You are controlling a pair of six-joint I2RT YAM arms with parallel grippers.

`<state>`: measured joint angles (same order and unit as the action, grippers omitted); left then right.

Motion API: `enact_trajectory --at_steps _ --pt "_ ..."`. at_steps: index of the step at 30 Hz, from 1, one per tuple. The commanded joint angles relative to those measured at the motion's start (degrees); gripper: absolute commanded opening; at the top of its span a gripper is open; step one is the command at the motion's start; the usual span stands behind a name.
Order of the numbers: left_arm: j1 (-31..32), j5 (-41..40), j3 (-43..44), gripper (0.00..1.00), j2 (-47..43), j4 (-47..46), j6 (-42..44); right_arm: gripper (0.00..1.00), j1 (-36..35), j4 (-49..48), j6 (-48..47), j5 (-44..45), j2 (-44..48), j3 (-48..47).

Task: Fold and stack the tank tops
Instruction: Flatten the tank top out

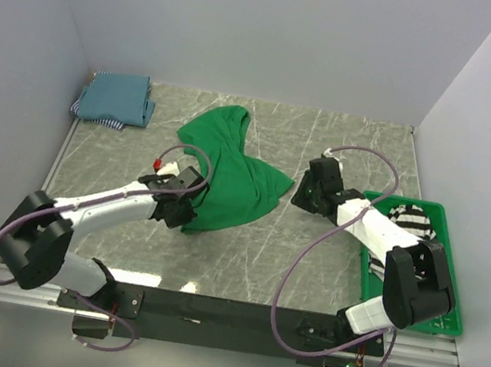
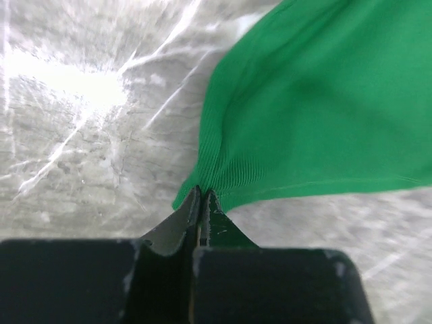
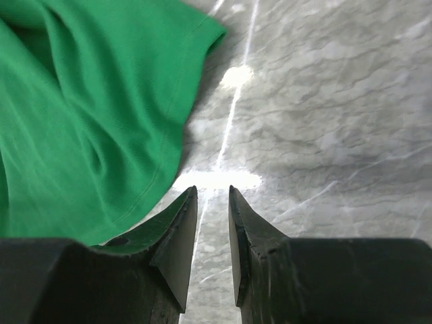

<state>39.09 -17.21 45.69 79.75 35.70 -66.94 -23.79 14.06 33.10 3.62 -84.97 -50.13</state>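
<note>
A plain bright green tank top (image 1: 228,176) lies crumpled in the middle of the table. My left gripper (image 1: 186,213) is at its near left corner. In the left wrist view the jaws (image 2: 202,192) are shut, and the green hem (image 2: 283,185) bunches into a crease right at their tips. My right gripper (image 1: 304,193) is beside the top's right edge. It stands open (image 3: 212,190) over bare table, with the green fabric (image 3: 88,121) just left of its left finger. A black-and-white striped tank top (image 1: 407,215) lies in the tray. Folded teal-blue tops (image 1: 116,98) are stacked at the back left.
A rigid green plastic tray (image 1: 442,315) sits at the right edge of the table, under the right arm. White walls close in the left, back and right sides. The grey marbled tabletop (image 1: 346,148) shows between the green top and the tray.
</note>
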Motion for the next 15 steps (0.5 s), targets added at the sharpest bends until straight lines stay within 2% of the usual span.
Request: enact_trajectory --at_steps 1,7,15 --pt "0.1 -3.5 3.9 0.01 -5.0 3.1 -0.2 0.33 2.3 -1.6 -0.8 1.2 -0.7 -1.4" --pt "-1.8 -5.2 7.6 0.01 -13.1 5.7 0.2 0.36 6.5 -4.3 -0.7 -3.5 -5.4 -4.9" --pt "-5.8 -6.0 12.6 0.01 -18.6 7.0 0.8 0.37 6.9 -8.3 2.1 -10.4 -14.2 -9.4"
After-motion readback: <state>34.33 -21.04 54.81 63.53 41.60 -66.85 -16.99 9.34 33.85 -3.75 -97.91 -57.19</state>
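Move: The left hand already pinches the tank top's near-left corner; the tank top's middle lies about 14 cm ahead of this hand and 9 to its right, the far end some 29 cm ahead and 3 right. The free right corner is roughly 15 cm ahead and 21 right of this hand. From the right hand that corner lies about 6 cm ahead, 2 left and 5 below; the green bin's middle is some 26 cm right and 10 back. Keeping its pinch on the near-left corner, the left hand pulls the cloth up quickly by about 12 cm, drifting forward and later a little left while its fingertips swing forward some 20 degrees. The right hand goes about 5 cm forward towards the free right corner, bowing out to the right and back and sinking some 2.5 cm, fingers still parted; no touch can be seen. ##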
